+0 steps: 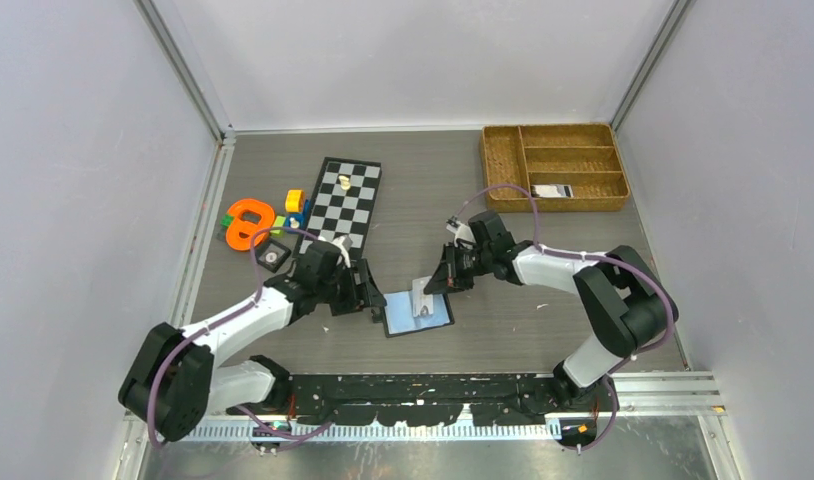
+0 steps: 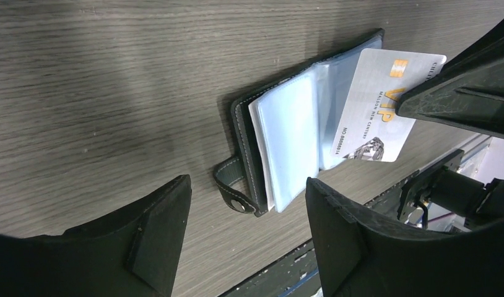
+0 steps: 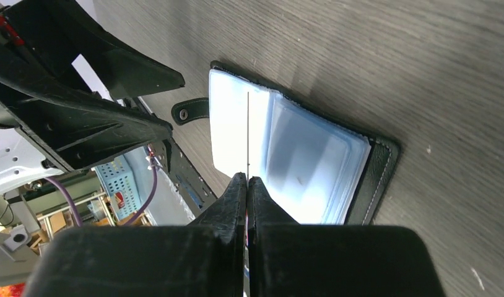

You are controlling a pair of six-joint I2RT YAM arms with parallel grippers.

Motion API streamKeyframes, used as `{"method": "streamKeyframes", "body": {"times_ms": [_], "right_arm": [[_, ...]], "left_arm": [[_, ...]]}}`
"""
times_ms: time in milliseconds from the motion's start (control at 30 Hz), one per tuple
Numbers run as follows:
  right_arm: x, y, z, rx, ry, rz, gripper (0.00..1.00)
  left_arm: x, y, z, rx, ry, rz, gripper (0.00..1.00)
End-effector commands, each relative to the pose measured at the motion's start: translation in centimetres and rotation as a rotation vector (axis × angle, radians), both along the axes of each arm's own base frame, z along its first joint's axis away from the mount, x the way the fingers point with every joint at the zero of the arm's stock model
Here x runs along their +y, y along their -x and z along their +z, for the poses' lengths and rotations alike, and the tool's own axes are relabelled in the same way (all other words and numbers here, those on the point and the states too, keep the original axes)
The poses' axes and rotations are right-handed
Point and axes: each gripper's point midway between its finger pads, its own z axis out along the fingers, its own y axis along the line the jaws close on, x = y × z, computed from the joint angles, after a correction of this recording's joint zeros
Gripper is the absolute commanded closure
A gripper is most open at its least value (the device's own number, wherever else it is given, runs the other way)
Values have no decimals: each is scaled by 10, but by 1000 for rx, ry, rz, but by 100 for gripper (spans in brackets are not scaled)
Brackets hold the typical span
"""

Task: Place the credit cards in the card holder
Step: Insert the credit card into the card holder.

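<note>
The black card holder [image 1: 430, 318] lies open on the table, its bluish sleeves [image 2: 286, 142] facing up and its snap strap [image 2: 232, 189] pointing toward my left gripper. My right gripper [image 3: 247, 180] is shut on a silver credit card [image 2: 376, 105], which stands edge-on [image 3: 247, 136] over the sleeves [image 3: 305, 161]; its lower edge is at a pocket. My left gripper [image 2: 248, 241] stands open just left of the holder [image 1: 368, 298], holding nothing. Another credit card [image 1: 551, 190] lies in the brown woven tray.
The woven divided tray [image 1: 555, 160] sits at the back right. A chessboard [image 1: 345, 200] with small pieces lies at the back left, with orange rings and coloured blocks [image 1: 251, 222] beside it. The table's near edge and arm rail [image 1: 453, 385] run close below the holder.
</note>
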Motion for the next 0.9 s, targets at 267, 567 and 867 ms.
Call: {"method": "streamKeyframes", "body": {"times_ms": [267,567,867], "right_arm": [[10,-7,-11,-48,-33,21,99],[12,1,-15,-14,-57,25,100],[13,7,-20,17,-78,22,100]], "left_arm": [[-12,-12,-21,-2,-43,-35,32],[-8,-8,-38,25,-138,-54,47],[-9,-6,-50,35,-191,-86,60]]}}
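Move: The open card holder's middle lies about 8 cm to the left hand's right, 2 cm back and some 4 cm below; its strap edge is much nearer that hand. The card in the right fingers hangs roughly 9 cm to the left hand's right, level ahead and in height. The chessboard is centred some 19 cm ahead and 10 cm left of the left hand. From the right hand, the holder's middle is about 5 cm back, 2 cm left and 5 cm below. The left hand sinks about 3 cm, most of it early on, then slides some 2.5 cm right and slightly forward onto the holder's strap-side edge, its wide-open fingers narrowing to less than half open with one tip over the white page and the other outside the cover. Meanwhile the right hand, shut on the card, lowers it about 2.5 cm towards the holder by the seam between the pages, hardly shifting sideways and without turning its wrist noticeably. ##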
